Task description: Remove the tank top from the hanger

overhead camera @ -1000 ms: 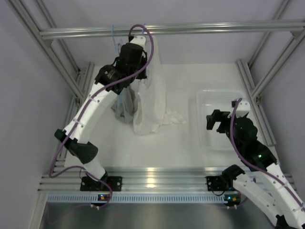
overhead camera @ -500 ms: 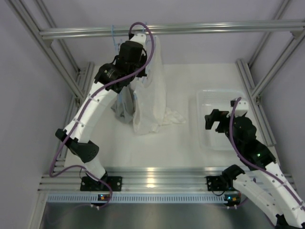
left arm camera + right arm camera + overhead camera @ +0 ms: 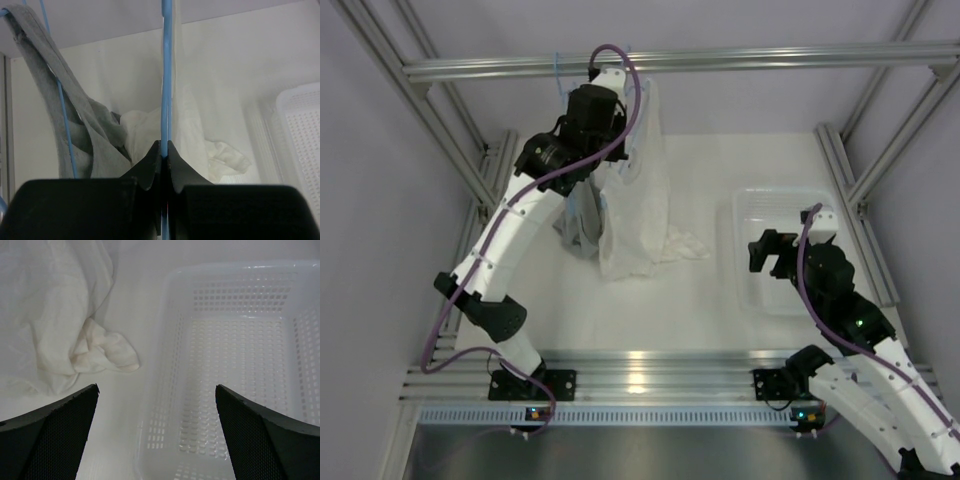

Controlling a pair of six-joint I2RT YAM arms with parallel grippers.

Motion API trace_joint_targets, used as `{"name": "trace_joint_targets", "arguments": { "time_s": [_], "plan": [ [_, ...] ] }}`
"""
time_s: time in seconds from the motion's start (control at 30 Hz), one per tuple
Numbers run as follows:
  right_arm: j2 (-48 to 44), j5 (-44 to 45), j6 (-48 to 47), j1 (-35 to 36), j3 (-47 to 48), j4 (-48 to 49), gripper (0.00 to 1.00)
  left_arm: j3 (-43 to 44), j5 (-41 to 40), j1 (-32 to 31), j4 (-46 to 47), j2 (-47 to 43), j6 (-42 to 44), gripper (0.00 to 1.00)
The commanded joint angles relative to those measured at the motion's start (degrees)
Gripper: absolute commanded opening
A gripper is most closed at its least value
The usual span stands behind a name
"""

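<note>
The white tank top (image 3: 645, 200) hangs from the overhead rail, its hem crumpled on the table. In the left wrist view its fabric (image 3: 195, 115) drapes right of the thin light-blue hanger (image 3: 166, 75), whose bar runs straight down between my fingers. My left gripper (image 3: 164, 145) is shut on that hanger bar, high up beside the top. My right gripper (image 3: 156, 405) is open with nothing between its fingers, hovering over the left wall of the basket. The tank top's hem (image 3: 50, 315) lies to its left.
A grey tank top (image 3: 75, 125) hangs on a second blue hanger (image 3: 62, 110) just left of my left gripper. A white perforated basket (image 3: 780, 195) stands on the right of the table. The aluminium rail (image 3: 720, 60) and frame posts surround the workspace.
My left gripper has closed onto the blue hanger bar. The right arm has edged slightly left with its jaws still wide.
</note>
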Motion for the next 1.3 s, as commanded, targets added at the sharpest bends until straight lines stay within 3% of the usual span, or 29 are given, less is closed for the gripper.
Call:
{"name": "trace_joint_targets", "arguments": {
  "time_s": [0.0,0.6,0.93,1.27],
  "plan": [
    [-0.26,-0.04,0.48,0.89,-0.08,4.59,0.99,0.58,-1.04,-0.35,6.85,-5.36,-0.56,0.0],
    [-2.72,0.05,0.22,0.89,-0.26,4.41,0.99,-8.91,3.44,-0.35,10.37,-14.23,-3.89,0.0],
    [-1.23,-2.15,0.22,0.89,0.8,5.46,0.99,-21.65,9.94,-0.35,10.37,-24.94,-6.45,0.0],
    [3.94,-12.77,-2.94,0.89,2.73,14.42,0.99,-28.77,19.96,-0.35,10.19,-33.13,-7.24,0.0]
  ]
}}
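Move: My left hand already has the tank top's blue hanger pinched by its near arm. The white tank top hangs with its middle about 20 cm below that hand, some 3 cm ahead and 2 cm right. The rail carrying the hook is about 14 cm ahead and 12 cm above; the grey top on the next hanger is roughly 12 cm left, 4 cm ahead and 20 cm below. From my right hand the tank top lies about 18 cm ahead, 29 cm left and 4 cm lower. Keeping the hanger pinched, I raise my left hand about 5 cm while easing it back, to free the hook from the rail, then dip about 4 cm and pull steadily back towards my base, some 12 cm in all, swinging clockwise and rolling its left side down about 15 degrees. Late on, my open right hand starts left towards the tank top, about 3 cm. ##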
